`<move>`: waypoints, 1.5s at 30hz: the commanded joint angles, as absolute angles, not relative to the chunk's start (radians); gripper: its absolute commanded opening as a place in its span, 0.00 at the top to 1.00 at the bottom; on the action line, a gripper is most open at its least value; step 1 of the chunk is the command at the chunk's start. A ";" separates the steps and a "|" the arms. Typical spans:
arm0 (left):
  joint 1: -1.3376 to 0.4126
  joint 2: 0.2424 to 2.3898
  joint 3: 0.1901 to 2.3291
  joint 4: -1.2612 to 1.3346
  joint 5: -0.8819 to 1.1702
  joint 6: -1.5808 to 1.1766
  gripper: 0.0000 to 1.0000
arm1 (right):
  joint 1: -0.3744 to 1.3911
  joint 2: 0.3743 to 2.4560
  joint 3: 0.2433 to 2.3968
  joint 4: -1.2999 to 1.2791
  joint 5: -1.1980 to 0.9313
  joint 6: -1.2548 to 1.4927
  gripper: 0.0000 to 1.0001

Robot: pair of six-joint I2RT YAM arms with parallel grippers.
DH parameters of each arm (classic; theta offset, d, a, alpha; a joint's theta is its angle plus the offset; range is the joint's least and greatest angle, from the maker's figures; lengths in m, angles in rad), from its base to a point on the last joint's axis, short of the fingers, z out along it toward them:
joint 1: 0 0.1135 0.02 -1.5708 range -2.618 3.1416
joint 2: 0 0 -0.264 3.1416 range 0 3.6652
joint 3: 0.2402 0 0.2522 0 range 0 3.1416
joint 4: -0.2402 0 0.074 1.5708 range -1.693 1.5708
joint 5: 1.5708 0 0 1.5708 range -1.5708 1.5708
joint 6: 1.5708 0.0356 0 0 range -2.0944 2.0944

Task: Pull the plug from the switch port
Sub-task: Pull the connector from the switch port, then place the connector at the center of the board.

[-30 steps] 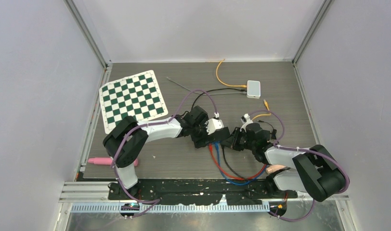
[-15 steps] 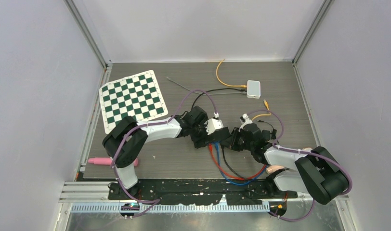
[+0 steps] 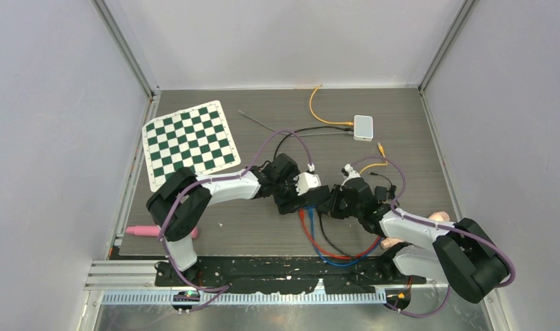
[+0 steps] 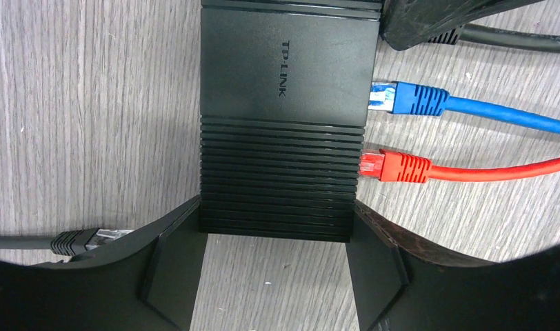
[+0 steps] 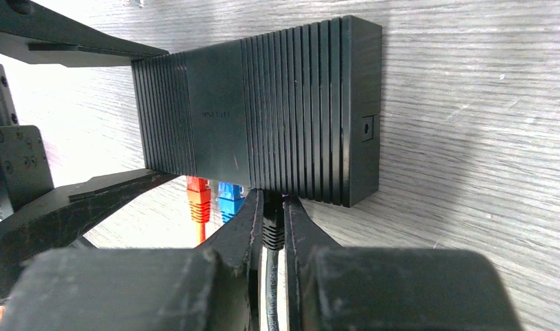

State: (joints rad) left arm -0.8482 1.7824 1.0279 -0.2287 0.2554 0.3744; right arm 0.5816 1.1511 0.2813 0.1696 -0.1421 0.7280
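The black TP-LINK switch (image 4: 284, 124) lies flat on the wooden table. My left gripper (image 4: 277, 215) is shut on its two long sides at the ribbed end. A blue plug (image 4: 408, 98) and a red plug (image 4: 394, 167) sit in ports on its side. A black plug (image 5: 272, 227) meets the switch (image 5: 263, 131) next to the blue one (image 5: 229, 196), and my right gripper (image 5: 272, 205) is shut on it, its cable running back between the fingers. From above, both grippers (image 3: 298, 200) (image 3: 334, 203) meet at the switch (image 3: 316, 197) mid-table.
A loose black plug (image 4: 77, 241) lies by my left finger. Red, blue and black cables (image 3: 332, 248) loop toward the near edge. A chessboard mat (image 3: 190, 143) lies at the far left, a small white box (image 3: 363, 127) with an orange cable (image 3: 318, 110) at the back, and a pink object (image 3: 143, 230) near the left rail.
The right arm's elbow has swung out to the right and its wrist has stretched leftward. The switch and both grippers have hardly moved. Both grips are unchanged.
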 commanded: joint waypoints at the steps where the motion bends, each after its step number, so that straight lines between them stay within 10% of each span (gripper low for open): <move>1: -0.838 1.793 1.013 -0.204 0.224 0.331 0.39 | 0.603 1.225 0.220 0.142 -0.252 0.728 0.95; 11: -0.833 1.787 1.003 -0.202 0.205 0.325 0.40 | 0.603 1.297 0.148 0.397 -0.315 0.853 0.95; 17: -0.827 1.782 0.991 -0.182 0.215 0.316 0.40 | 0.727 1.210 0.287 0.045 0.003 0.721 0.95; 27: -0.822 1.770 0.974 -0.148 0.236 0.281 0.40 | 0.750 1.275 0.054 0.605 -0.188 0.957 0.95; 45: -0.799 1.774 0.968 -0.172 0.240 0.296 0.41 | 0.791 0.995 0.092 0.235 -0.081 0.897 0.95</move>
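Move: My right fingers already pinch the black plug, still in its port; its middle sits about 1 cm ahead of my hand point. Beside it, the blue plug stands roughly 2 cm and the red plug about 4 cm to the hand's left, both about level fore and aft, and the switch's middle lies some 4 cm ahead and 1 cm left. From my left hand, clamping the switch near its left end, the black plug lies about 4 cm back and 6 cm right, a touch lower. Keeping the black plug pinched, I rock my right wrist twice, raising its left side some 10 degrees at most, while easing about 1.5 cm left; then I pull quickly back, away from the port, nearly 5 cm in all. My left hand keeps its clamp on the switch, shifting about 1 cm left and finally turning slightly counter-clockwise. ##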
